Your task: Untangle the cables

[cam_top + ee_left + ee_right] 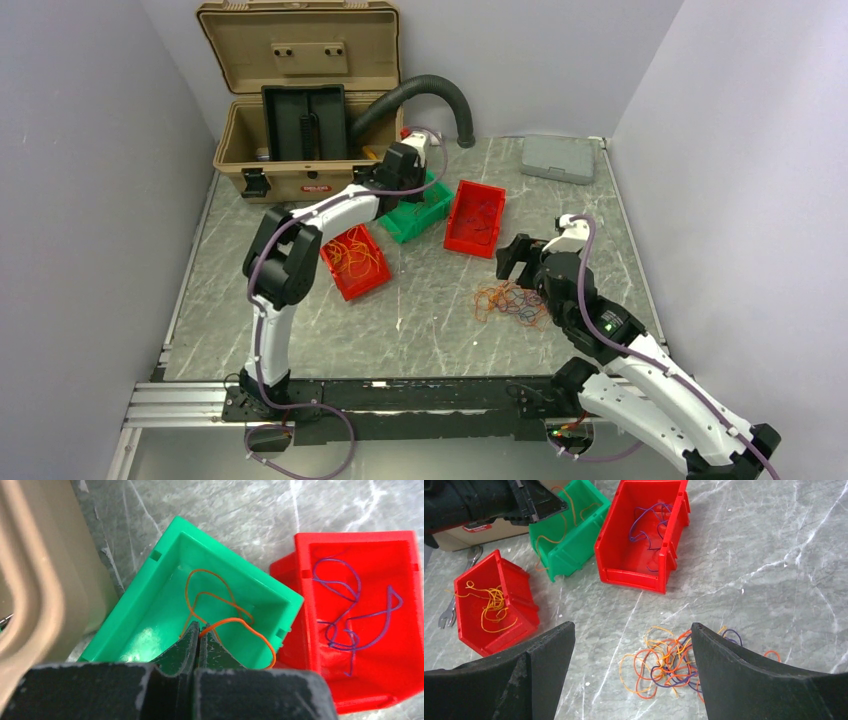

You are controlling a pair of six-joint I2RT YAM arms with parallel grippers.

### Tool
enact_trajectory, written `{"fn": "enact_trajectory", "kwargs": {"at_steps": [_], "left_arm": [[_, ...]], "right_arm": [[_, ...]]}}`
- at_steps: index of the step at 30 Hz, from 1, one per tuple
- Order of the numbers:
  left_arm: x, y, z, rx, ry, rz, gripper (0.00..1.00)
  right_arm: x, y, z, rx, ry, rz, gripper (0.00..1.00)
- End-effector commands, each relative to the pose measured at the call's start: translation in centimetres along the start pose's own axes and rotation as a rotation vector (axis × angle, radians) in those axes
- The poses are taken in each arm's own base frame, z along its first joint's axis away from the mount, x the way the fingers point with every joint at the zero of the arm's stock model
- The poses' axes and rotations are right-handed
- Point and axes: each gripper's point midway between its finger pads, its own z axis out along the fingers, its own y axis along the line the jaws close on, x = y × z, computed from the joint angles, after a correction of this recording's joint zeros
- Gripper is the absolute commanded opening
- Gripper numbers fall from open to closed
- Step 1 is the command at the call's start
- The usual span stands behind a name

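A tangle of orange, red, yellow and purple cables (510,300) lies on the marble table, right of centre. My right gripper (633,630) hangs open well above it, and the cables (669,662) show between its fingers and partly behind the right one. My left gripper (200,627) is shut on a thin orange cable (240,621) over the green bin (235,562); the cable loops out to the bin's right wall. More orange cable (210,575) lies inside that bin. Purple cables (350,610) lie in the red bin (350,536) beside it.
A second red bin (345,290) left of centre holds yellow-orange cables (491,605). An open tan toolbox (300,100) and a black corrugated hose (420,95) stand at the back, a grey case (558,157) at back right. A wrench (446,615) lies by the left bin.
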Motion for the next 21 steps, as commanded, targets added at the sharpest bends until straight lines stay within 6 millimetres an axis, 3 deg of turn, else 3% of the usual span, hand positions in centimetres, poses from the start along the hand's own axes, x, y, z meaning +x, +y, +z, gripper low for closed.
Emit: {"fn": "enact_trajectory", "kwargs": {"at_steps": [1,10,12,16,21], "left_arm": [[0.5,0.8,0.5,-0.033,0.099,0.017,0.0],[3.0,0.6,3.0,-0.015,0.288,0.087,0.07],[2.9,0.3,2.8,0.001,0.321,0.102,0.2],[0.8,0.0,0.5,0.015,0.267,0.126,0.48],[-2.6,-0.8,-3.9,0.039,0.187,0.15,0.57]], "right_arm": [[-1.0,0.0,-0.6,-0.002,-0.025,0.026,0.88],[-0.8,0.2,-0.6,-0.008,-0.017,0.047,0.88],[-0.7,0.2,-0.6,-0.009,-0.012,0.044,0.88],[-0.6,0.2,-0.4,-0.001,-0.007,0.04,0.88],[0.5,-0.6,0.0,0.054,0.037,0.028,0.88]]}}
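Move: The left hand holds an orange cable nearly over the green box, whose middle is about 1 cm ahead, 1 cm to the left and 8 cm below. The red box with purple cables lies some 11 cm to the right and 1 cm back; the red box with yellow cables is about 14 cm left and 10 cm back. From the right hand the green box is roughly 25 cm ahead, 21 cm left and 17 cm down. The left fingers let go of the orange cable inside the green box, parting from shut to about half open while the hand sinks some 4 cm into the box. The hand eases forward about 2 cm, then draws back about 3 cm, its fingertips tipping roughly 15 degrees further down. ##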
